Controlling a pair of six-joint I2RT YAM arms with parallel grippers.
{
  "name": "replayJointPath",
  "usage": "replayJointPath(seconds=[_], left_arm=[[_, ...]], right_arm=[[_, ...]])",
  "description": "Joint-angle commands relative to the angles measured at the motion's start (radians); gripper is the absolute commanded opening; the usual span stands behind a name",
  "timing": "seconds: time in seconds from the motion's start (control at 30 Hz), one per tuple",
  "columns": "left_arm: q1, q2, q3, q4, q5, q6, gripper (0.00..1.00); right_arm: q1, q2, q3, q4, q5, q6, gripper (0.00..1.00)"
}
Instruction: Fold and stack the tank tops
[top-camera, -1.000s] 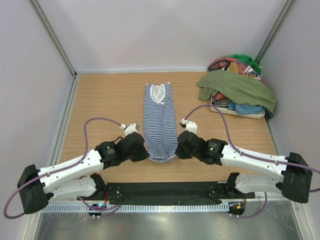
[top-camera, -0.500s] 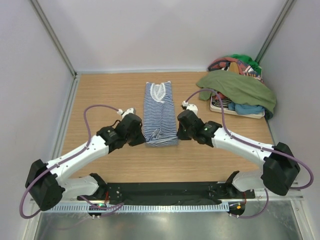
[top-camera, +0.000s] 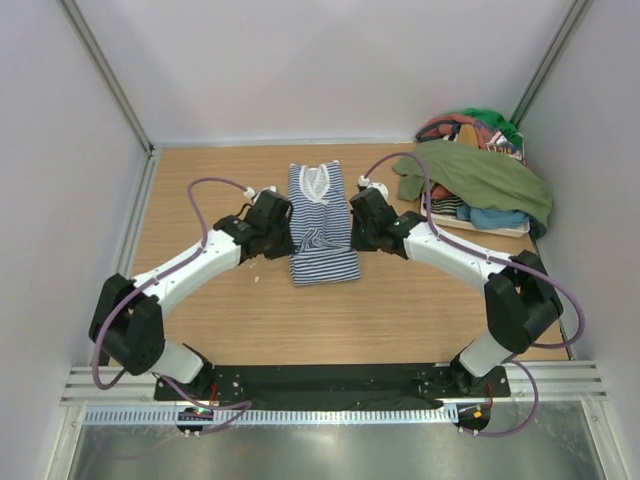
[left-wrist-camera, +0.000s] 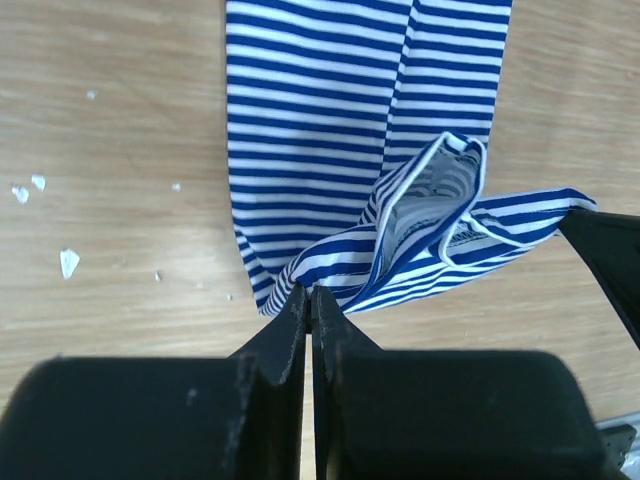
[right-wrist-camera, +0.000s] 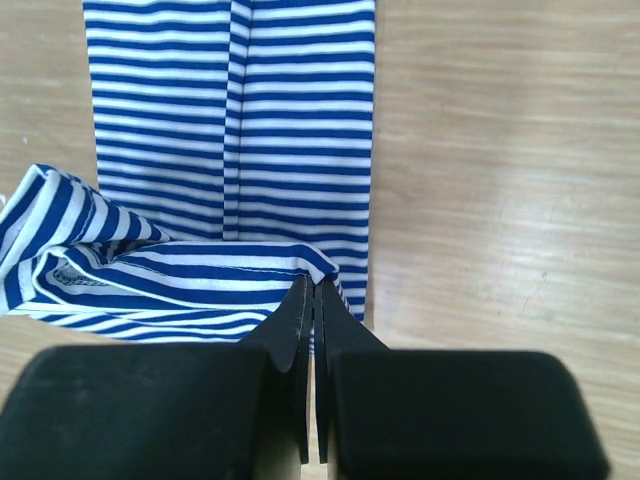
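The navy-and-white striped tank top (top-camera: 322, 225) lies mid-table, folded into a long narrow strip, its near end lifted and doubled back over itself. My left gripper (top-camera: 284, 236) is shut on that end's left corner (left-wrist-camera: 300, 280). My right gripper (top-camera: 352, 232) is shut on its right corner (right-wrist-camera: 318, 268). Both hold the fold above the lower layer of the top. The olive green tank top (top-camera: 480, 178) lies draped over a clothes pile at the back right.
A pile of mixed clothes (top-camera: 478, 130) in a tray fills the back right corner. Grey walls with metal posts (top-camera: 105, 75) enclose the wooden table (top-camera: 220, 310). Small white flecks (left-wrist-camera: 40, 220) lie on the wood left of the top.
Both grippers have carried the striped top's near end away from me, toward the neckline, folding it over. The arms have stretched forward.
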Motion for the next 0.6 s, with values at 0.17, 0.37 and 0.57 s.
replayJointPath(seconds=[0.17, 0.37, 0.57], left_arm=[[0.048, 0.116, 0.151, 0.032, -0.012, 0.095, 0.00], [0.085, 0.186, 0.227, 0.020, -0.016, 0.122, 0.00], [0.128, 0.270, 0.283, 0.032, -0.005, 0.142, 0.00]], right_arm=[[-0.052, 0.105, 0.164, 0.049, -0.005, -0.055, 0.01], [-0.083, 0.197, 0.259, 0.069, -0.023, -0.070, 0.01], [-0.113, 0.293, 0.331, 0.084, -0.031, -0.083, 0.01]])
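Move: The striped tank top's neckline, towards which its pinched near end is being carried, lies about 25 cm ahead of the left hand and 7 cm to its right, some 7 cm lower; from the right hand it is about 25 cm ahead and 12 cm left. The near fold edge lies roughly 8 cm behind both hands, 10 cm right of the left one and 9 cm left of the right one. The clothes tub is some 38 cm right and 18 cm ahead of the right hand. The tank top's pinched near end goes on travelling forward over its own body towards the neckline, one corner still held in each hand's shut fingers. Both arms carry it side by side and nearly level, the left about 7.5 cm and the right about 8.5 cm, with hardly any wrist turn. ##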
